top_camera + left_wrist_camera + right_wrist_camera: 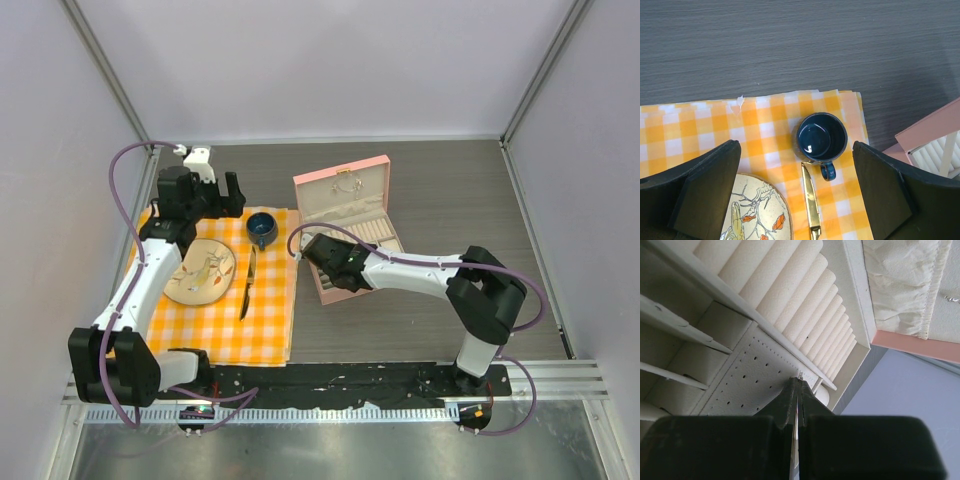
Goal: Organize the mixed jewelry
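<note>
My right gripper (pixel 800 379) is shut, its tips pressed against the cream perforated panel (pixel 735 382) inside the open pink jewelry box (pixel 340 168). A tiny silvery piece of jewelry (pixel 800 374) pokes out at the tips. Ribbed ring rolls (pixel 790 290) lie beyond the panel. From the top view, the right gripper (pixel 320 252) sits over the box's near-left part, and a thin chain (pixel 348 182) hangs in the raised lid. My left gripper (pixel 205 195) hovers open over the cloth's far edge with nothing between its fingers (pixel 710 185). No other loose jewelry shows.
An orange-and-white checked cloth (pixel 265 320) lies at the left. It carries a cream plate (pixel 200 272) with a bird pattern, a gold knife (pixel 247 285) and a dark blue cup (pixel 262 228). The pink box stands just right of the cloth.
</note>
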`<state>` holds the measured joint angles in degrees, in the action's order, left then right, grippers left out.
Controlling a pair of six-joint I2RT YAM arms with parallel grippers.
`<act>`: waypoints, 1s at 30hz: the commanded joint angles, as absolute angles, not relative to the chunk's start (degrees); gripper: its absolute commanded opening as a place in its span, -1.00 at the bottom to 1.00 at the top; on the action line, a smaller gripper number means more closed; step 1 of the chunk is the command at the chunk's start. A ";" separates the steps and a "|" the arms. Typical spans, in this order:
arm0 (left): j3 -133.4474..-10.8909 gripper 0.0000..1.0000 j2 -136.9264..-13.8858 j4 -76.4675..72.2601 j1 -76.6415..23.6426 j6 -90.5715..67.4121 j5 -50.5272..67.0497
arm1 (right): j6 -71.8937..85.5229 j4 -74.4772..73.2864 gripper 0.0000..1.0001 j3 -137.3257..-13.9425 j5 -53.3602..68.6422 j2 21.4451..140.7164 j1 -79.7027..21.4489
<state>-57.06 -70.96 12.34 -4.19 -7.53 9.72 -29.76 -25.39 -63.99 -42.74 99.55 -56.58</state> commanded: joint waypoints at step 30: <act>-56.86 1.00 -68.64 9.40 -3.16 -8.26 10.64 | -24.96 -29.45 -0.46 -68.82 -37.62 96.07 -56.95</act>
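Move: At the right hand's shut fingertips is the small silver earring, held over the far right part of the perforated pad, whose middle lies about 3 cm back and 2 cm left. The ring rolls start just beyond, their middle some 3 cm ahead and 3 cm left; the white block sits roughly 5 cm right and 1 cm ahead. From the idle left hand the earring lies about 32 cm right, 7 cm back and 12 cm below. Opening to about a quarter of their spread, the right hand's fingers, shut on the earring until now, part at the perforated pad and let go of the earring there. The hand then eases about 1 cm left, slightly back and up off the pad, rolling some 5 degrees as it goes. ##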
